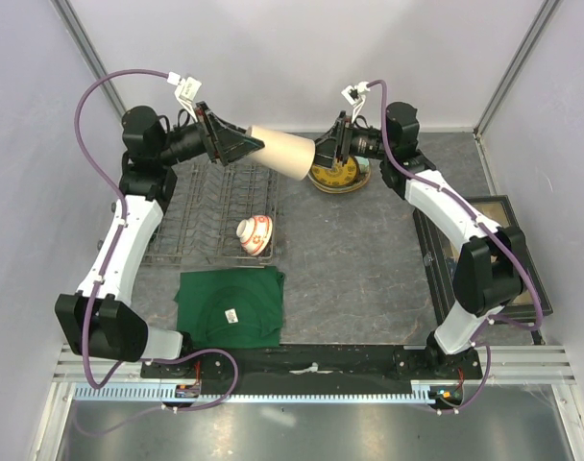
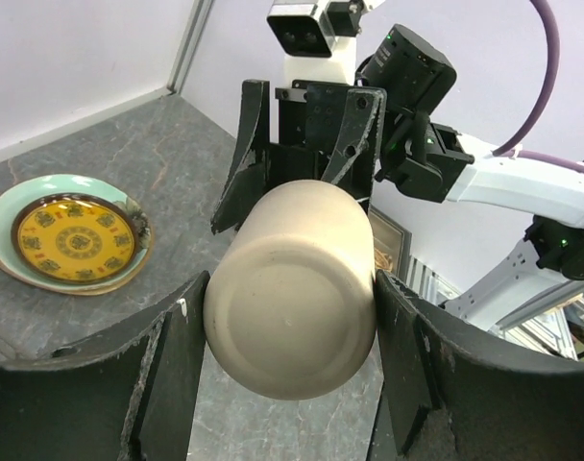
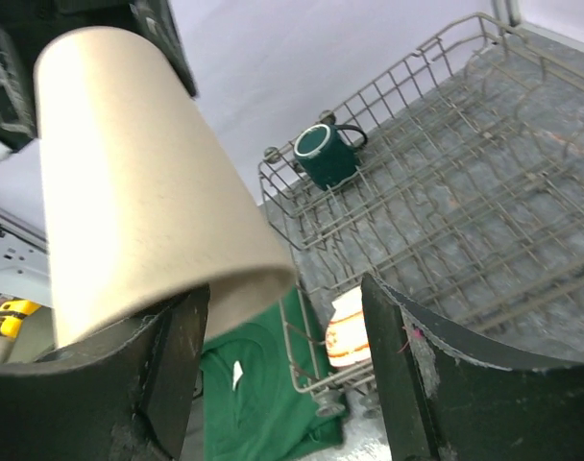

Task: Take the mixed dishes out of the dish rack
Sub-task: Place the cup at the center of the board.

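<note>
A tall beige cup (image 1: 287,154) hangs on its side in the air between my two arms. My left gripper (image 1: 254,144) is shut on its base (image 2: 297,288), with both pads touching it. My right gripper (image 1: 328,152) is open around the cup's mouth end (image 3: 138,173). The rim rests by its left finger (image 3: 172,355) and stands apart from the right one. In the grey wire dish rack (image 1: 191,240) a red-and-white bowl (image 1: 255,233) sits at the near right corner. A dark green mug (image 3: 326,156) stands at the near left corner. The yellow-and-dark plate (image 2: 73,240) lies on the teal plate (image 2: 9,216) on the table.
A dark green folded cloth (image 1: 230,305) lies in front of the rack. A black compartment box (image 1: 479,254) sits at the right under my right arm. Pale walls close in the back and both sides.
</note>
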`<control>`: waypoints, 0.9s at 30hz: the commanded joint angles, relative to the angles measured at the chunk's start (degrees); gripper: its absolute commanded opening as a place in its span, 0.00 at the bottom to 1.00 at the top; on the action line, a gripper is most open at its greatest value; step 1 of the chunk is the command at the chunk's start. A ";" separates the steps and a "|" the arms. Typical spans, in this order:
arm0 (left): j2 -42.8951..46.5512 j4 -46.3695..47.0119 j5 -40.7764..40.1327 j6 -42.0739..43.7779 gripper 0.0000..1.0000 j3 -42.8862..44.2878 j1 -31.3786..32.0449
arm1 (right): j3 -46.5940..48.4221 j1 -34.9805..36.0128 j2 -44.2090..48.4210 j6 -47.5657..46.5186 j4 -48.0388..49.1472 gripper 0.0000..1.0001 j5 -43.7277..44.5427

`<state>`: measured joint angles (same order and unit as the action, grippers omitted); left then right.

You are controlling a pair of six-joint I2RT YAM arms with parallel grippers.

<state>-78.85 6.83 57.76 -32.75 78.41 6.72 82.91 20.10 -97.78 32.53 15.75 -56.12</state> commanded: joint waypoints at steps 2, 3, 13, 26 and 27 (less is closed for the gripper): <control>1.24 9.50 2.80 -7.05 0.02 -2.29 -0.13 | -0.56 1.26 2.77 5.51 8.41 0.70 -1.36; 1.07 10.21 2.97 -7.58 0.02 -2.91 -0.22 | -0.65 1.70 2.77 6.22 9.99 0.69 -1.36; 0.19 16.64 3.94 -13.39 0.02 -5.81 -0.22 | -1.26 4.16 2.86 11.06 14.66 0.39 -2.06; 0.27 18.39 5.00 -14.53 0.51 -7.57 -2.50 | -0.83 3.81 4.61 5.35 8.78 0.00 -1.98; 0.36 18.39 5.17 -14.45 0.55 -7.57 -2.94 | -0.65 3.81 4.87 4.56 6.95 0.00 -1.72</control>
<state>-78.78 22.79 63.55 -49.06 71.66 4.86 80.60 22.85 -97.10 39.83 25.39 -57.14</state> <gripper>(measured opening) 0.707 0.044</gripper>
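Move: The cup, already held near its base by the left hand, has its middle roughly 7 cm to the right hand's left, 3 cm back and 4 cm higher, mouth facing that hand. From the right hand the plate stack lies some 5 cm right and 2 cm back, 32 cm below; the striped bowl about 14 cm left, 16 cm back and 29 cm below. From the left hand the cup's middle is some 6 cm right, 1 cm back, about level. The right fingers shut on the wall of the cup at its mouth, one finger inside and one outside, going from about three quarters open to nearly closed. To get there the right hand first eases about 3 cm back, left and up onto the rim. The left hand keeps its grip near the base, drifting some 1.5 cm back and turning around 10 degrees. ##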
